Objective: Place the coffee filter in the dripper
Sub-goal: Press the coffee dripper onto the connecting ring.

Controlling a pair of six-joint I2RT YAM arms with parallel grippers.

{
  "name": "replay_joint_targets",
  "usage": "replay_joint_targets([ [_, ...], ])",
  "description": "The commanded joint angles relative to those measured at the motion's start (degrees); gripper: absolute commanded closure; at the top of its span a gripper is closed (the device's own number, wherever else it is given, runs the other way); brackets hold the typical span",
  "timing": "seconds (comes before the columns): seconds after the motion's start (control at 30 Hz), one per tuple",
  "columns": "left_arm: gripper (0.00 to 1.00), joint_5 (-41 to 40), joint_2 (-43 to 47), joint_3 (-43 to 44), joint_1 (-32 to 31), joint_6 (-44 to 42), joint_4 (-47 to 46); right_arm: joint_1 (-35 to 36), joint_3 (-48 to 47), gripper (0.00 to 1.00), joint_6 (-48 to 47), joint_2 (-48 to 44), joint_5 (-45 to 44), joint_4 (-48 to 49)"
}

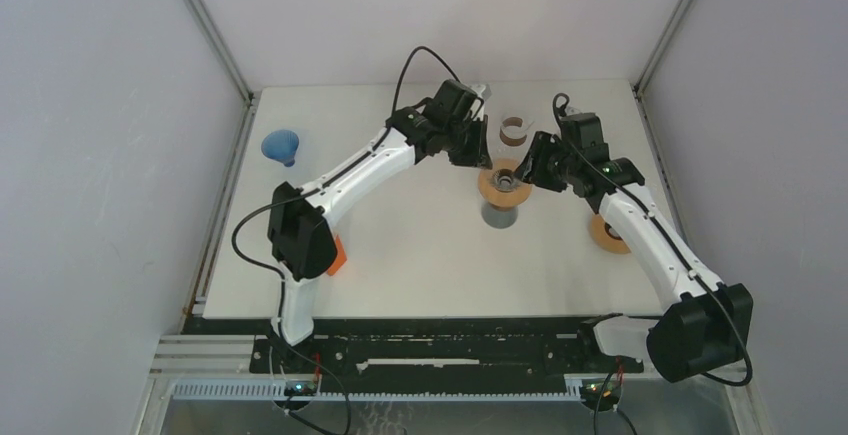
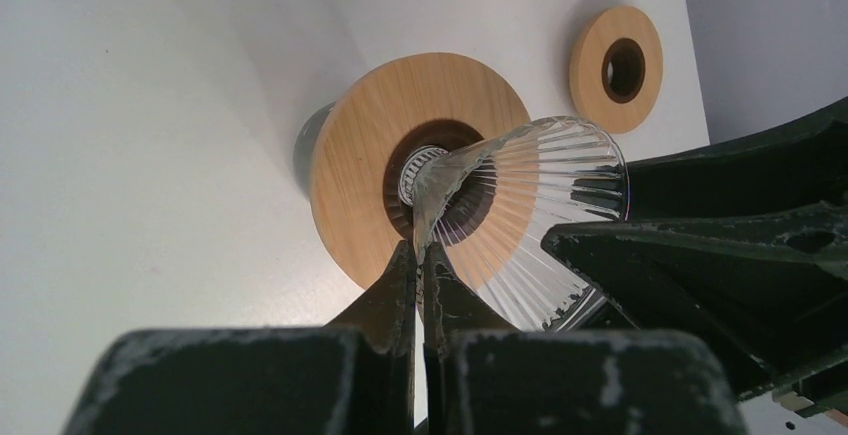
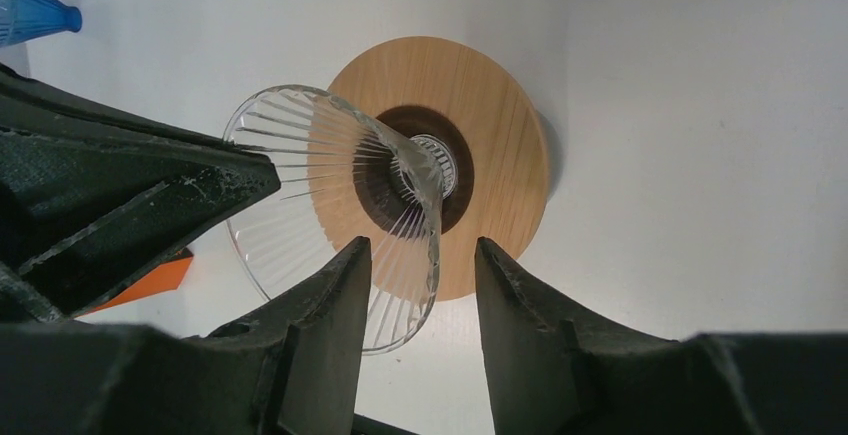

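A clear ribbed coffee filter point(image 2: 545, 190) point(image 3: 300, 150) hangs tilted over the dripper's wooden ring point(image 1: 492, 184) point(image 3: 500, 115) that rests on a grey cup point(image 1: 500, 217). Its narrow end points into the ring's hole. My left gripper point(image 2: 421, 247) point(image 1: 478, 153) is shut on the filter's rim. My right gripper point(image 3: 422, 250) point(image 1: 530, 169) is open and straddles the opposite side of the rim: the clear wall lies in the gap between its two fingers, neither closed on it yet. A small brown-and-white curved thing point(image 1: 512, 131) is behind the cup; I cannot tell what it is.
A blue cone lies on its side at the far left of the table. A second wooden ring point(image 1: 608, 235) point(image 2: 598, 65) lies at the right, under the right arm. An orange block point(image 1: 337, 255) point(image 3: 140, 285) sits by the left arm's base.
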State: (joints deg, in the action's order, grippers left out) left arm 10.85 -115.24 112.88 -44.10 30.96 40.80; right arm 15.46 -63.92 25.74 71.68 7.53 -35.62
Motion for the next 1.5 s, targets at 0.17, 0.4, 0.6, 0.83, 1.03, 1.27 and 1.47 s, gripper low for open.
replay_joint_targets([
  [0.17, 1.00, 0.91, -0.55, 3.81, -0.23, -1.68, 1.13, -0.43, -2.58, 0.57, -1.65, 3.51, 0.37, 2.67],
  [0.4, 1.00, 1.26, -2.52, 7.30, -0.20, -2.75, 4.97, -0.78, -5.44, 0.61, -2.68, 6.46, 2.43, 0.88],
  [0.6, 1.00, 1.76, -2.42, 7.55, -0.20, -3.62, 7.37, -0.78, -7.18, 0.66, -3.01, 7.95, 3.78, -0.62],
  [0.83, 1.00, 2.76, -2.17, 7.79, -0.20, -3.66, 8.42, -0.32, -10.40, 0.92, -3.58, 10.84, 7.03, -5.48],
  [1.03, 1.00, 3.90, -0.50, 7.01, -0.20, -3.97, 9.94, 1.28, -13.26, 1.00, -3.88, 12.05, 8.57, -12.14],
  [1.27, 1.00, 3.73, -0.77, 5.14, -0.20, -4.46, 10.11, 2.27, -13.52, 1.00, -5.05, 13.44, 5.75, -13.99],
  [1.47, 1.00, 2.21, -0.43, 2.87, -0.29, -5.15, 10.11, 3.27, -11.58, 1.00, -5.76, 14.09, 2.91, -13.37],
])
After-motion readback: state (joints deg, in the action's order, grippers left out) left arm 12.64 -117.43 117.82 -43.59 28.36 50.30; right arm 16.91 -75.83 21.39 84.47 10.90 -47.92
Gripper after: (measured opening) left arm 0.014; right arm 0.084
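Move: The left hand already pinches the clear dripper's left rim. The connecting ring, the dripper's target, lies about 4 cm to its right, 1 cm ahead and 7 cm below. For the half-open right hand, the dripper's middle is some 3 cm left, 1 cm ahead and 3 cm below; the ring is 2 cm ahead, 2 cm left and 6 cm below. From that hand the clear server stands about 18 cm ahead, 1 cm left; the spare ring lies 22 cm right, 2 cm back. The right fingers close from half open and pinch the dripper's right rim, after that hand has sunk about 2 cm and reached some 2 cm forward; it then draws back the same amount, edging left and tipping its fingers down some 10 degrees. The left hand keeps its pinch on the opposite rim, settles slightly, then eases about 1.5 cm back and left with it, the dripper's spout kept down at the ring's hole. ##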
